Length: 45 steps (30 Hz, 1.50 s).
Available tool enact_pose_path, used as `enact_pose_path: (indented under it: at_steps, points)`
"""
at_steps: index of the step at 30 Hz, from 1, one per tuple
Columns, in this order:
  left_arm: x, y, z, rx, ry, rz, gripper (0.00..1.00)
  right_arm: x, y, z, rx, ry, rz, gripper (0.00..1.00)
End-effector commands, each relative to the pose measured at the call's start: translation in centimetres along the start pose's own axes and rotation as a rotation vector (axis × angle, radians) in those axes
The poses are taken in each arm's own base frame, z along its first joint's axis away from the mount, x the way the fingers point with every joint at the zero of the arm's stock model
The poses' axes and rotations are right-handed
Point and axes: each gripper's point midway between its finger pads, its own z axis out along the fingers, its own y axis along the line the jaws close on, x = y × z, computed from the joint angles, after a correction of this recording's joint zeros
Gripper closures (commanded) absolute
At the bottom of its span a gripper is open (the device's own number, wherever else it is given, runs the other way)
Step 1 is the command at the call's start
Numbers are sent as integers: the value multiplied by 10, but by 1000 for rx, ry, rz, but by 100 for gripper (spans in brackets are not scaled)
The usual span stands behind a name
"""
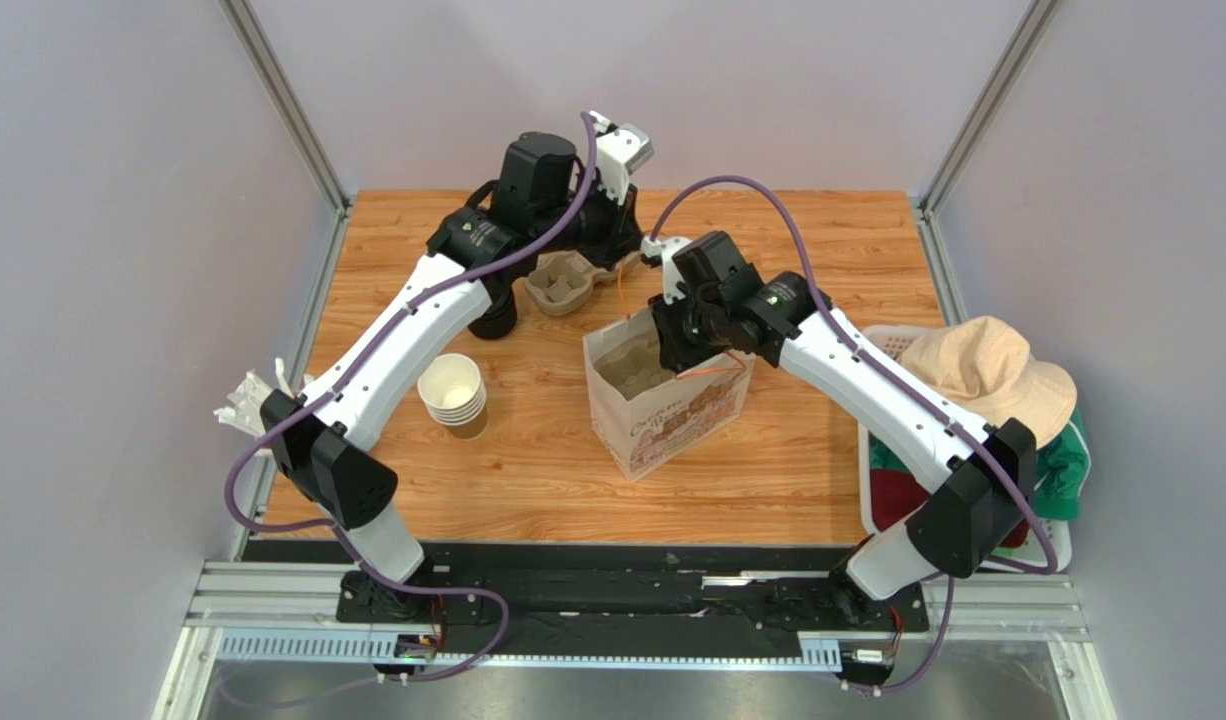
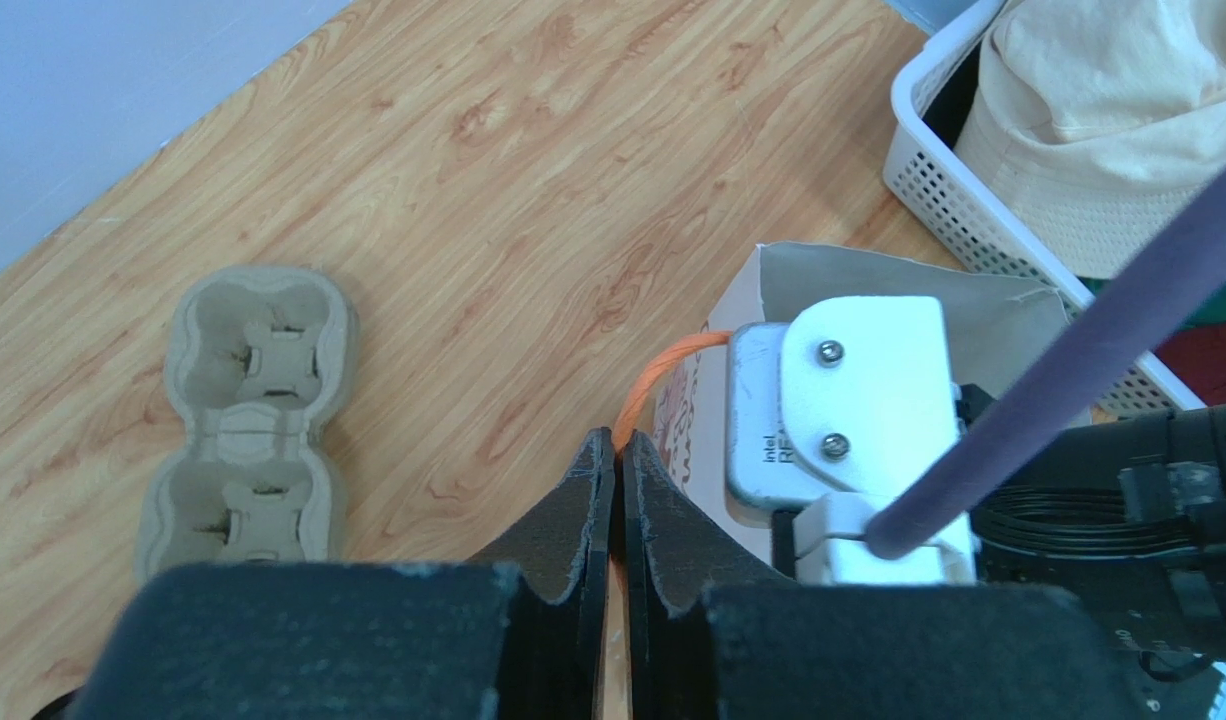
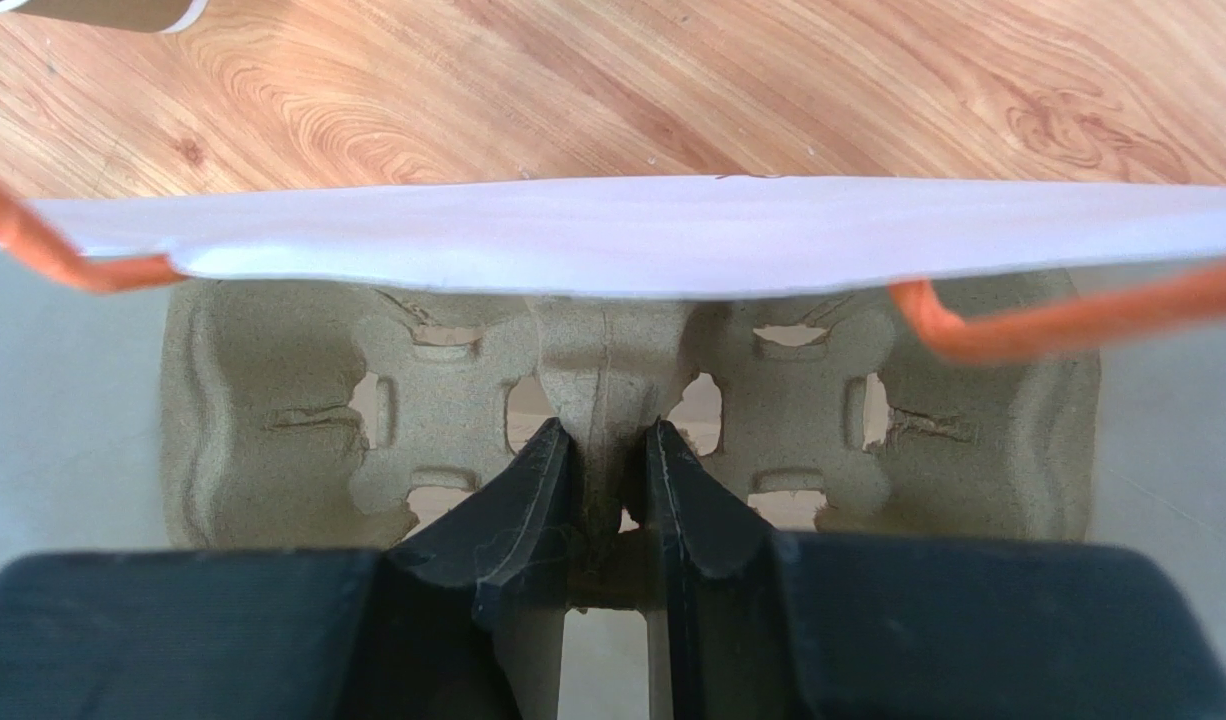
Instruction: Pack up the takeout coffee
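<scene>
The takeout coffee is out of view in every frame. A white paper bag (image 1: 667, 408) with orange handles stands mid-table. My left gripper (image 2: 619, 450) is shut on one orange handle (image 2: 657, 375) at the bag's far rim (image 2: 875, 278); from above, that left gripper (image 1: 628, 258) sits just behind the bag. My right gripper (image 3: 612, 443) reaches down into the bag and is shut on the centre ridge of a pulp cup carrier (image 3: 274, 405), which lies inside. From above, the right gripper (image 1: 679, 353) is in the bag's mouth.
A second pulp carrier (image 1: 562, 282) (image 2: 251, 428) lies on the table behind the bag. A stack of lidless brown cups (image 1: 454, 393) stands to the left. A white basket (image 1: 890, 495) (image 2: 935, 165) holding a beige hat (image 1: 987, 375) sits at the right edge.
</scene>
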Motion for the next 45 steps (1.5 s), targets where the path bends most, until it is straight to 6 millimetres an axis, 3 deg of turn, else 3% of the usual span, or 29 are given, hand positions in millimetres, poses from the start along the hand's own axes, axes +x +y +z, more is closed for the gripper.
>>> enact_pose_path:
  at_steps: [1,4,14,23,26,33,38,43,45]
  points:
    - [-27,-8,-22,0,-73,38,100,-3,2,6,-16,3,14,82]
    - [-28,-7,-23,-6,-77,39,100,8,-4,15,10,23,13,82]
    - [-26,1,-20,-44,-71,31,100,18,-5,24,4,26,11,82]
    - [-19,13,-15,-107,-57,26,100,12,-4,17,0,-4,5,80]
    - [-17,16,-13,-118,-53,24,100,12,-4,15,0,-7,3,72]
    - [-16,16,-12,-118,-51,25,100,5,-3,7,-6,-36,-9,40]
    - [-15,16,-10,-113,-50,25,100,-4,0,-6,-16,-67,-29,27]
    - [-13,15,-8,-107,-46,21,100,-26,5,-33,-33,-128,-93,19]
    - [-13,15,-7,-105,-44,22,100,-47,7,-56,-36,-208,-125,16]
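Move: The cup holder pinched in the right fingers is already inside the paper bag's mouth; the bag floor lies about 16 cm straight below this hand. The paper cup stack stands some 26 cm to the right hand's left, 2 cm nearer the base and 12 cm lower; the second cup holder lies about 21 cm ahead, 12 cm left and 16 cm down. From the left hand, pinching a bag handle, the floor is roughly 8 cm back, 5 cm right and 30 cm below. Still pinching the cup holder by its middle web, the right hand sinks about 3.5 cm deeper into the bag, pauses there, then opens its fingers wide and lets go. With them opening it climbs straight back up by about as much. The left hand keeps the handle pinched and eases 1 to 2 cm forward and to its left, turning slightly counter-clockwise. ##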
